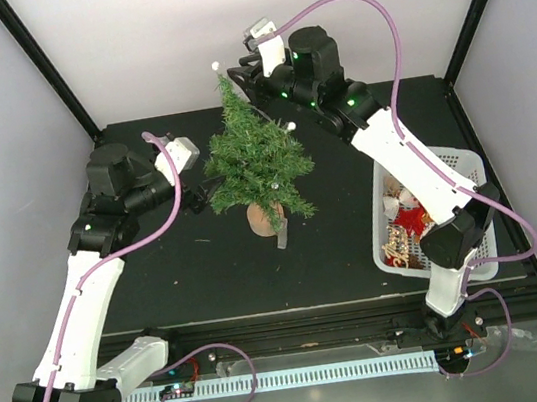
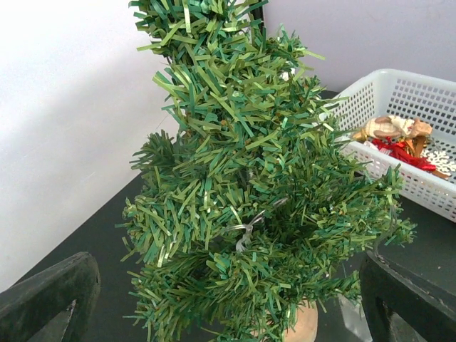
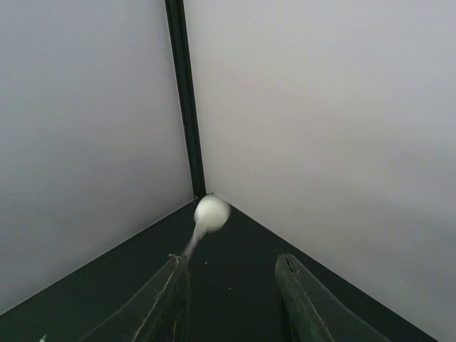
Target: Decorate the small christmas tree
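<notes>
The small christmas tree [image 1: 255, 163] stands upright mid-table on its light-wood base [image 1: 266, 219]; it fills the left wrist view [image 2: 242, 178]. A white ball [image 1: 215, 66] on a thin stem sticks up at the tree's tip. It shows blurred in the right wrist view [image 3: 211, 212], just off my left fingertip. A second white ball [image 1: 291, 128] sits on the tree's right side. My right gripper [image 3: 231, 260] hovers at the treetop [image 1: 248, 75], open, nothing between its fingers. My left gripper [image 2: 224, 263] is open at the tree's left [image 1: 199, 197] side.
A white mesh basket [image 1: 466, 166] at the right holds red and gold ornaments [image 1: 404, 226]; it also shows in the left wrist view [image 2: 399, 82]. A silver wire twist [image 2: 246, 231] lies among the branches. Walls close off the table at the back and sides.
</notes>
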Action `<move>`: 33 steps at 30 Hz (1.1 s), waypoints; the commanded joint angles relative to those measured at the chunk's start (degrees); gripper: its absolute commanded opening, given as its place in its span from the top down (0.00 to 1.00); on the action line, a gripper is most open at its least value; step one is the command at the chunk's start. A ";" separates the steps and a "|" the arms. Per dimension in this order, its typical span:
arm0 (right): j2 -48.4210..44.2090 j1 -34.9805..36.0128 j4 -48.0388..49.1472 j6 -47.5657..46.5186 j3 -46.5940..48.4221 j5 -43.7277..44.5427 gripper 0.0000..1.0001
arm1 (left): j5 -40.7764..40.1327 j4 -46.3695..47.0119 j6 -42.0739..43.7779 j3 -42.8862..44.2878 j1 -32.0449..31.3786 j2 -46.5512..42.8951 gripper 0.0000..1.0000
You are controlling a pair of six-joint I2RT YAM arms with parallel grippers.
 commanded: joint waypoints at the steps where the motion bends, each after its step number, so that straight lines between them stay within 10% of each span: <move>1: 0.26 0.10 -0.90 -0.93 1.64 -0.44 0.64 | 1.70 2.14 -0.90 0.17 0.45 -0.25 0.01; 14: -0.82 0.07 1.60 -0.06 0.03 -1.15 0.63 | 0.83 2.96 -1.19 -1.30 0.45 -0.88 0.01; 33: -22.53 0.09 2.95 5.18 -28.23 23.52 0.67 | -3.29 -7.12 0.36 7.20 0.54 -0.08 0.01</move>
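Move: The light string's end bauble is just beyond the right fingers, about 3 cm ahead, 3 cm left and roughly 1 cm above. From the right hand, the tree tip lies level in reach, some 4 cm left and 4 cm below; the string's second bauble is about 4 cm back, 10 cm right and 10 cm lower, at the tree's right side. From the left hand the end bauble is some 16 cm ahead, 5 cm right and 11 cm higher. Rightward, after hovering almost still beside the tree tip for the first half: the right hand then sweeps away quickly, about 9 cm to its right while sinking some 4 cm, with a little pull back at the end. Its fingers swing roughly 20 degrees clockwise and stay about a third open, leaving the string's end behind on the tree. ##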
